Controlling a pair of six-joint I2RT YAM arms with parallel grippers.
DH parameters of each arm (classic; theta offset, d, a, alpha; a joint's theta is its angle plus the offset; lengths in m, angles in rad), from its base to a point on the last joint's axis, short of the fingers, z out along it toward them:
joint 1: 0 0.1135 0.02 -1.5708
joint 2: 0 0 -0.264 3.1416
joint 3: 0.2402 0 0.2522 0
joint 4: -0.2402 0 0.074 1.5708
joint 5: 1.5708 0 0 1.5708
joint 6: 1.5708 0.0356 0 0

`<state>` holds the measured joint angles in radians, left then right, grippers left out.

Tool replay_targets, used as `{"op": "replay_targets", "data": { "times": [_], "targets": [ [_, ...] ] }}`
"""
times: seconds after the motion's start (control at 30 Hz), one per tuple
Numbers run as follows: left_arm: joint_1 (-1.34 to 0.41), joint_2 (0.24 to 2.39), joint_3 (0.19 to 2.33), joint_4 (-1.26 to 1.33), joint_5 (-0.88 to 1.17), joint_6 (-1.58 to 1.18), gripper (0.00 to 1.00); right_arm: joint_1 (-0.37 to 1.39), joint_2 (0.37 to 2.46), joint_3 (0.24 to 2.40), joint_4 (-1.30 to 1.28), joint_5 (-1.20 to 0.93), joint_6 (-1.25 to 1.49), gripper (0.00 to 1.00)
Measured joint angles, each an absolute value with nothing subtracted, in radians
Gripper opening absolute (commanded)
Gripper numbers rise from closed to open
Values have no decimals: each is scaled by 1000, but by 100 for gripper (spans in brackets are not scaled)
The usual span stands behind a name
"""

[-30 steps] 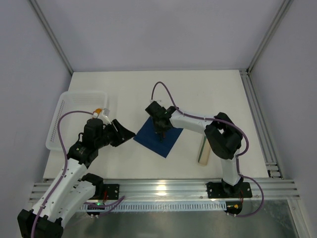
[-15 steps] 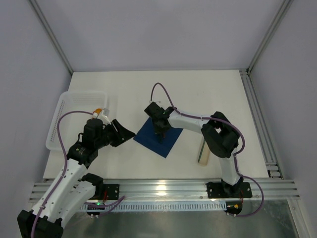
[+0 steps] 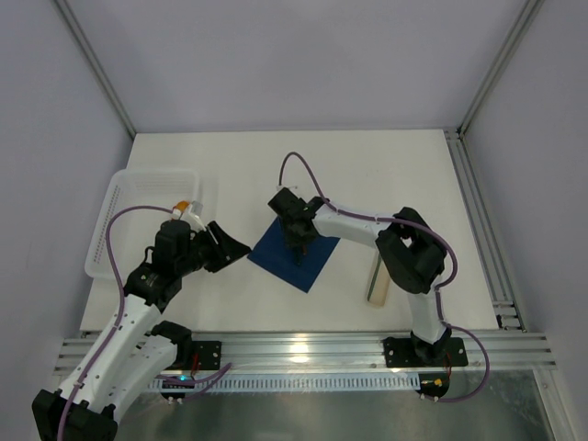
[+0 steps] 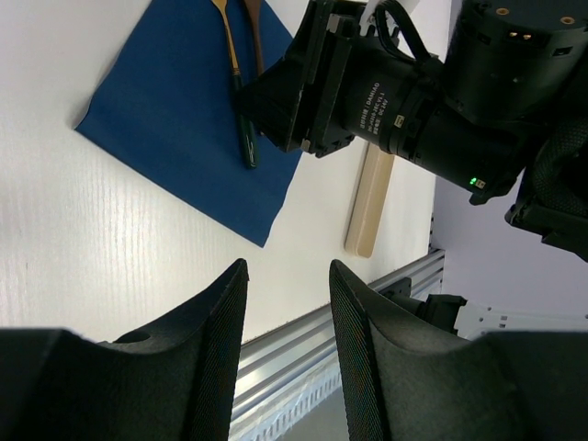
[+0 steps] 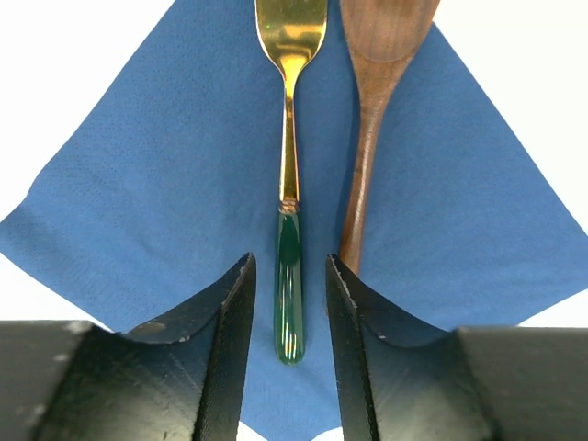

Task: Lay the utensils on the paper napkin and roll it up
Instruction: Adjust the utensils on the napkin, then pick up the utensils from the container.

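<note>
The paper napkin (image 3: 292, 258) lies flat as a dark blue diamond at mid-table. Two utensils rest on it side by side: a gold fork with a green handle (image 5: 289, 184) and a brown wooden spoon (image 5: 367, 138). My right gripper (image 5: 289, 266) hovers low over the napkin (image 5: 156, 193), open, its jaws standing on either side of the fork's green handle with a gap on both sides. The spoon's handle end runs under the right finger. My left gripper (image 4: 288, 268) is open and holds nothing, just left of the napkin (image 4: 175, 119); fork (image 4: 237, 83) and spoon (image 4: 253, 37) show there too.
A pale beige bar (image 3: 378, 280) lies right of the napkin, near the right arm's base. A white perforated basket (image 3: 138, 197) stands at the table's left edge behind the left arm. An aluminium rail (image 3: 303, 347) runs along the near edge.
My right gripper's jaws have parted around the fork's handle, and that hand has stayed in place. The left arm has not moved.
</note>
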<state>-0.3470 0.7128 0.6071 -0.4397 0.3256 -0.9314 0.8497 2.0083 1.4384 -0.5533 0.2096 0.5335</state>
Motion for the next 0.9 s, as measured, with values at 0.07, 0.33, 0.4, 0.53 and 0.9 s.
{"op": "replay_targets", "data": {
  "times": [0.07,0.33,0.4,0.53,0.9],
  "targets": [
    [-347,713,607,-440,326,-931,43,850,1988,1439,-562,218,529,41],
    [-347,713,607,-440,327,-931,43,835,1783,1431,-633,316,517,37],
    [-347,713,607,-439,332,-931,43,814,1704,1390,-638,330,518,36],
    [-347,718,607,-439,337,-931,43,720,1537,1235,-652,347,532,34],
    [-347,738,607,-437,356,-931,44,585,1330,890,-755,357,626,35]
  ]
}}
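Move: The green knife, in the tan tray, lies about 23 cm right of the right gripper and some 8 cm nearer the base, at nearly its height. The tray's middle is about 24 cm right and 8 cm back. The napkin's middle is just below the gripper, the fork's about 3 cm ahead and 1 cm left, the wooden spoon's about 5 cm ahead and 2 cm right. From the left gripper, the knife is some 35 cm right, roughly level forward, and 16 cm down. Lift the right gripper off the napkin, its fingers already open around the fork's handle, some 11 cm up; then swing it about 21 cm right towards the green knife and its tray, drawing back 6 cm or so and sinking again to end beside the knife, still above the table. Turn the wrist clockwise by roughly 20 degrees, keeping the fingers partly open and empty. ##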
